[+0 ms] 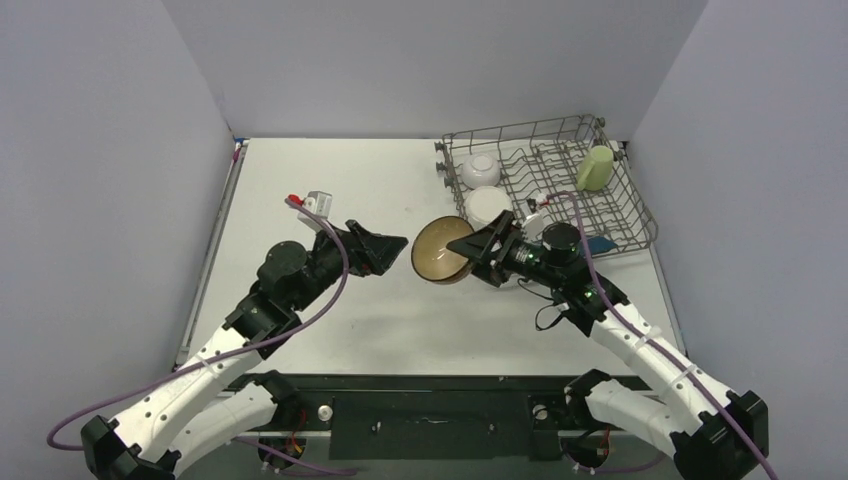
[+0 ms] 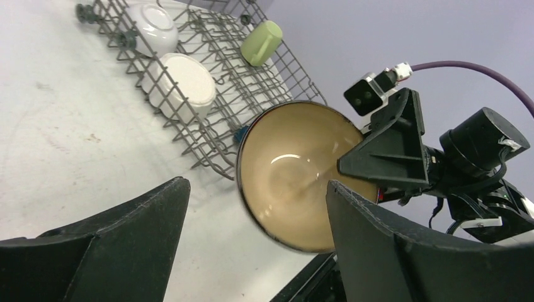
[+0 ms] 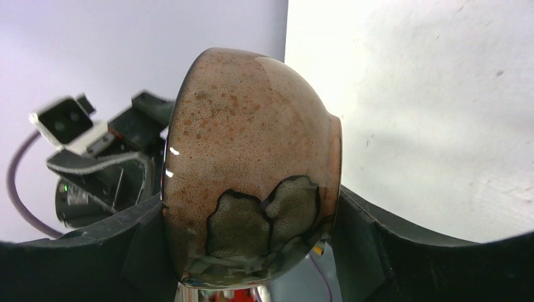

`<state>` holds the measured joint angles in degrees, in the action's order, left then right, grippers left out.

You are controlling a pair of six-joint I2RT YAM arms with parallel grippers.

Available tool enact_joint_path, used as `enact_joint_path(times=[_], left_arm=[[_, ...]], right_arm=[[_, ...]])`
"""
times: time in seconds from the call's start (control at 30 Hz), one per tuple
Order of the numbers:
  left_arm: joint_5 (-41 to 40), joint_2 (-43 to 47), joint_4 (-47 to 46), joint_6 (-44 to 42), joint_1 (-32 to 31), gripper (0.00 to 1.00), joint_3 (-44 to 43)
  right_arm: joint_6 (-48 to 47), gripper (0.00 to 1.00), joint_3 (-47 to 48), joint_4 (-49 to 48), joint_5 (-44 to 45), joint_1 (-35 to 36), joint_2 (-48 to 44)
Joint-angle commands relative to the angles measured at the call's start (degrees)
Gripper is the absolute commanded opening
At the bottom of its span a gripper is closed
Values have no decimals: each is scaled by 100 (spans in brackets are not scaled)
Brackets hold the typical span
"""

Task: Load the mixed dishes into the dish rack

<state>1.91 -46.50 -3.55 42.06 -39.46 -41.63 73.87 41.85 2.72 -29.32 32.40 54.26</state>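
The brown bowl [image 1: 440, 252] with a cream inside [image 2: 296, 182] hangs on its side above the table, its mouth facing left. My right gripper [image 1: 472, 246] is shut on it, one finger on the rim and one on the foot [image 3: 252, 211]. My left gripper [image 1: 388, 250] stands open just left of the bowl's rim, nothing between its fingers [image 2: 258, 185]. The dish rack [image 1: 625, 205] at the back right holds a small white bowl [image 1: 480, 167], a white scalloped bowl [image 1: 487, 205] and a pale green mug [image 1: 594, 168]. A dark blue piece [image 1: 600, 243] shows at the rack's near edge.
The rack's near left corner [image 2: 208, 148] lies just right of the held bowl. Grey walls close in the table on the left, back and right. The black base bar [image 1: 430, 410] runs along the near edge.
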Motion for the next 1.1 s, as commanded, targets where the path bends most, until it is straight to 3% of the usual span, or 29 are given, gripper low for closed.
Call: enact_joint_path(times=[0.0,0.03,0.13,0.47,0.8,1.07], left_arm=[[-605,338,505,-278,50,80,-395],[-631,363,659,-350,50,81,-419],[-685,463,888,-465,49,99,-533],[-230,773,1214,-532,47,96,-497],[-43,910,1228,-648,51,96,-417],[28,767,1304,-845,47,96,-381]], right_arm=[[-30,0,429,-689,-81,-799,-98],[-272,0,500,-447,-60,-952,13],[-913,0,860,-8,149,-1786,310],[-2242,0,2716,603,875,-3438,2124],[-3836,0,4845,1202,1965,-3686,4047],[-5259,0,6350,1909,3384,-3574,5348]])
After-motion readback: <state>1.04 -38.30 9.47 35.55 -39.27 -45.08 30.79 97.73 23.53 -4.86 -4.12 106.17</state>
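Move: My right hand already holds the brown bowl. Its place, the open stretch of the rack's back part just left of the mug, lies about 38 cm ahead, 29 cm to the right and 22 cm lower. The mug stands some 11 cm right of that place, level with it; the small white bowl is 38 cm ahead of my right hand and 8 cm right, the blue plate 13 cm ahead and 30 cm right. From my empty left hand the place is roughly 34 cm ahead and 46 cm right. With my right hand I swing the gripped brown bowl in one quick sweep forward and to the right, some 43 cm, out over the rack to its back part beside the mug. Almost level at first, I begin to sink near the end, turning the wrist about 40 degrees clockwise while rolling its left side down. My empty left hand opens wider and backs off a few centimetres, leftward and back. ##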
